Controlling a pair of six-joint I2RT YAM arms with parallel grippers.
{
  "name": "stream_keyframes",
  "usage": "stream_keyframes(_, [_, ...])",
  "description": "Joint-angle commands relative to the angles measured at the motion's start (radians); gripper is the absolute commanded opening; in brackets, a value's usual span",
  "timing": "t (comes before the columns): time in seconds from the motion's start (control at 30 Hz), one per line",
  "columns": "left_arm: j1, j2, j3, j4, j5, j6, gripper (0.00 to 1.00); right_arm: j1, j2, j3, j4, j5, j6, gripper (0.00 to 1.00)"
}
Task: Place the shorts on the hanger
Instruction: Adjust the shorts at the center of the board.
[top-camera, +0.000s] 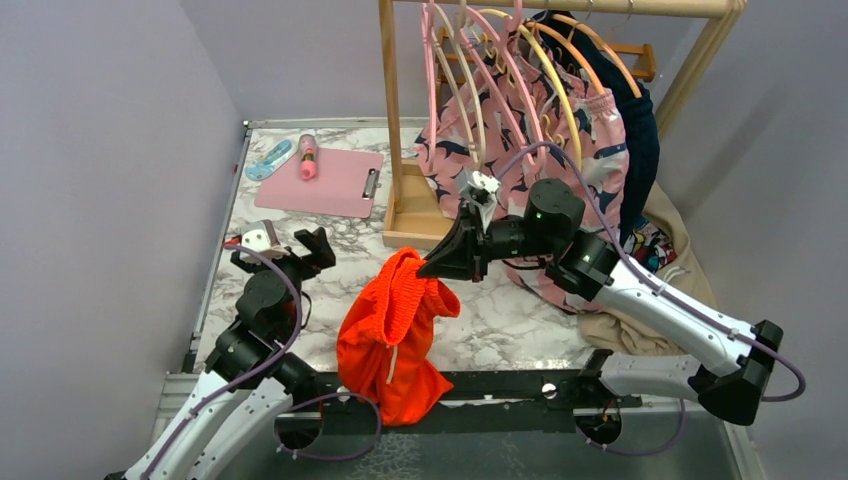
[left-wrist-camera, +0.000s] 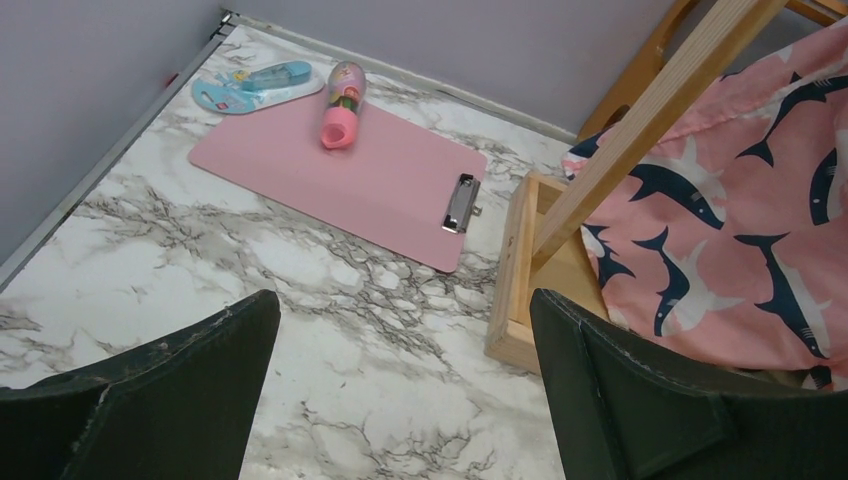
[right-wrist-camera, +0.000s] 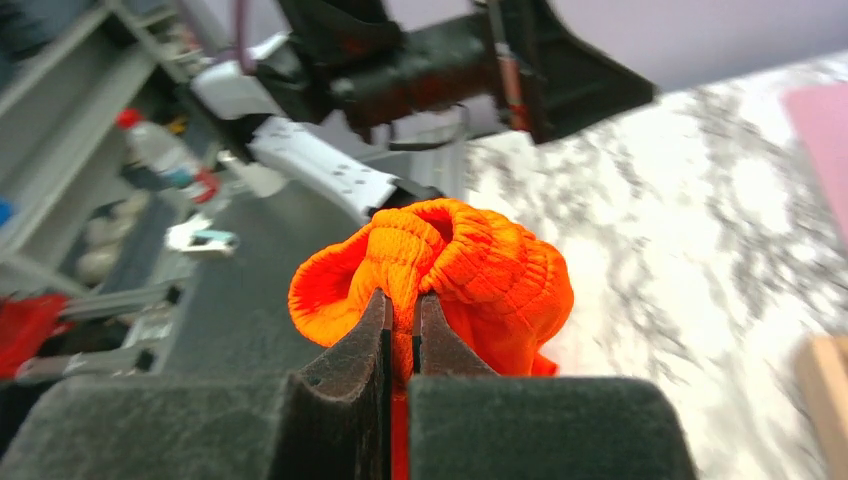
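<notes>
The bright orange-red shorts (top-camera: 392, 335) hang in a bunch above the table's near edge, a white drawstring down their front. My right gripper (top-camera: 432, 270) is shut on their gathered waistband (right-wrist-camera: 440, 250), the fabric pinched between both fingers (right-wrist-camera: 365, 335). The pale-yellow hanger (top-camera: 555, 75) hangs on the wooden rack's rail at the back, among other hangers. My left gripper (top-camera: 290, 250) stands open over bare marble at the left, nothing between its wide-apart fingers (left-wrist-camera: 600, 370).
A wooden rack (top-camera: 392, 130) with a base tray (left-wrist-camera: 520, 290) carries pink shark-pattern shorts (top-camera: 590, 150), pink and orange hangers and a dark garment. A beige garment (top-camera: 680, 250) lies at the right. A pink clipboard (top-camera: 320, 182) with a pink bottle (top-camera: 308, 157) lies at the back left.
</notes>
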Motion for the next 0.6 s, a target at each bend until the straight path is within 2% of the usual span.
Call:
stream_keyframes(0.0, [-0.004,0.001,-0.015,0.028,-0.026,0.021,0.98,0.001,-0.113,-0.032,0.009,0.313,-0.136,0.01])
stream_keyframes(0.17, [-0.004,0.036,-0.018,0.045,-0.004,0.02,0.98,0.001,-0.124,0.048,-0.017,0.411,-0.221,0.01])
stream_keyframes(0.33, [-0.004,0.078,-0.02,0.065,0.064,0.036,0.98,0.001,-0.102,0.185,0.0,0.389,-0.231,0.01])
stream_keyframes(0.43, [-0.004,0.104,-0.018,0.071,0.108,0.039,0.99,0.001,-0.113,0.102,0.048,0.373,-0.213,0.01])
stream_keyframes(0.57, [-0.004,0.132,-0.016,0.081,0.155,0.041,0.99,0.001,-0.138,-0.141,0.073,0.406,-0.161,0.01])
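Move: The right hand already holds the orange shorts by the waistband; the middle of the table lies about 12 cm ahead of it, 3 cm to the left and roughly 36 cm below. The wooden rack's near left corner is some 28 cm ahead, 9 cm left, 34 cm below, and the pink hangers' lower ends about 22 cm ahead, 10 cm right, 4 cm up. From the open left hand the shorts' middle is about 17 cm back, 16 cm right, 4 cm below. After a slight dip the right hand hoists the shorts some 8 cm and carries them about 4 cm forward and 3 cm right, towards the rack, its shut fingers keeping their pinch on the waistband while it swings about 20 degrees clockwise and tips the fingertips a little up; near the top it starts to sink again. The left hand, still wide open, eases about 2 cm right and as much down, slightly forward too, towards the middle of the table. ##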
